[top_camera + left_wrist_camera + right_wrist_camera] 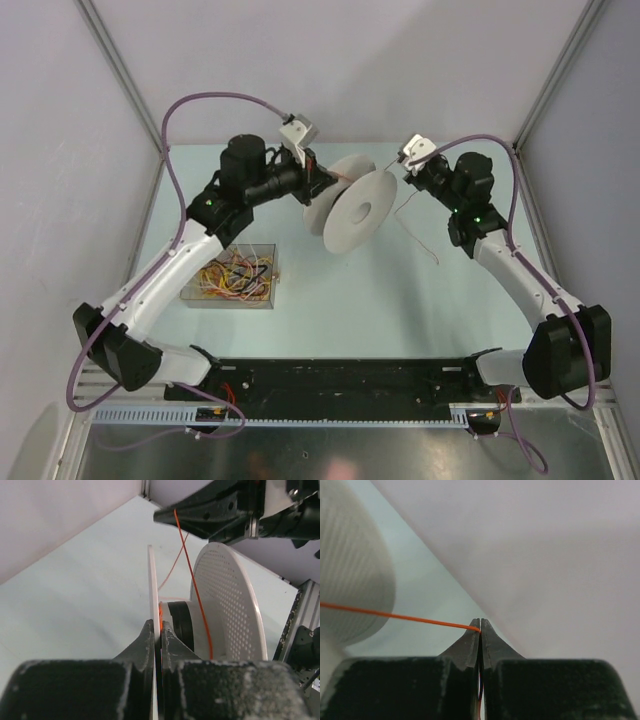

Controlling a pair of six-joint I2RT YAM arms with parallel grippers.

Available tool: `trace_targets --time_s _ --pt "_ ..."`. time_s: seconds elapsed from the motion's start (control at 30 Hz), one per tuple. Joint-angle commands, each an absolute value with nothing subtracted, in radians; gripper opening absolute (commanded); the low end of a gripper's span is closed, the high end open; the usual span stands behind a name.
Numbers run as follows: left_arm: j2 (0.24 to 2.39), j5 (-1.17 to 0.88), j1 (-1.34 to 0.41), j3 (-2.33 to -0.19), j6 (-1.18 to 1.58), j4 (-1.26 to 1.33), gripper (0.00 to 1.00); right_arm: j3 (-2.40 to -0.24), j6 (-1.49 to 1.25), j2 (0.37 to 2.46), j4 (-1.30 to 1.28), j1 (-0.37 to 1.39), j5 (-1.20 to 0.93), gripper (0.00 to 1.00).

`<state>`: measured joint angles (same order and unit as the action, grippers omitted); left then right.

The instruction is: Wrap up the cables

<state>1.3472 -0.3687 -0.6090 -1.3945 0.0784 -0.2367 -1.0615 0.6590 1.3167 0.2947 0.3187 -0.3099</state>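
A white round perforated spool (352, 212) is held on edge above the table. My left gripper (325, 183) is shut on its rear flange (152, 595), with the fingertips (172, 635) close to the black hub. My right gripper (480, 625) is shut on a thin orange cable (395, 615) that runs taut to the spool core (192, 580). In the top view the right gripper (405, 170) is just right of the spool, and the cable's loose tail (418, 238) hangs down to the table. Several more cables (235, 275) in yellow, orange, red and white lie in a clear box.
The clear box (272, 300) stands on the table left of centre, under my left forearm. Grey walls and metal frame posts (120, 70) close the back and sides. The arms' purple hoses (215, 98) loop above. A black base rail (340, 378) runs along the near edge.
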Motion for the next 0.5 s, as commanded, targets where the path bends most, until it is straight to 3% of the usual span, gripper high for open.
trace_targets --time_s 0.0,0.23,0.47 --pt "1.324 -0.571 -0.563 -1.56 0.106 -0.26 0.0 -1.119 0.544 1.311 0.224 0.209 -0.408 0.07" --pt "1.414 -0.505 -0.525 -1.841 0.212 -0.259 0.0 -1.12 0.46 1.262 0.058 0.19 -0.651 0.69" --pt "1.439 -0.272 -0.515 -1.934 0.34 -0.259 0.0 -1.12 0.336 1.228 -0.056 0.192 -0.659 0.96"
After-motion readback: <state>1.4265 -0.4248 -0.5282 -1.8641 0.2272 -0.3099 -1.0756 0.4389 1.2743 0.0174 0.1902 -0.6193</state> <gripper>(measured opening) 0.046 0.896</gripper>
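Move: Just off the left fingers, which still grip its near flange by the rim, the spool has its middle about 7 cm to their right, level fore and aft and some 2 cm below. The right gripper is roughly 11 cm ahead and 15 cm right at like height; the cable box sits 21 cm left, 5 cm back and 33 cm below. From the right hand, already pinching the orange cable, the spool lies about 9 cm back, 8 cm left and 2 cm down. Lifting the spool by its pinched flange, the left hand goes nearly straight up about 16 cm, its right-pointing fingers tilting upward some 15 degrees. The right hand meanwhile opens wide and lets go of the orange cable, sinking about 4 cm, first with a slight drift right, then drawing back about 4 cm as its fingers tip down some 20 degrees. ##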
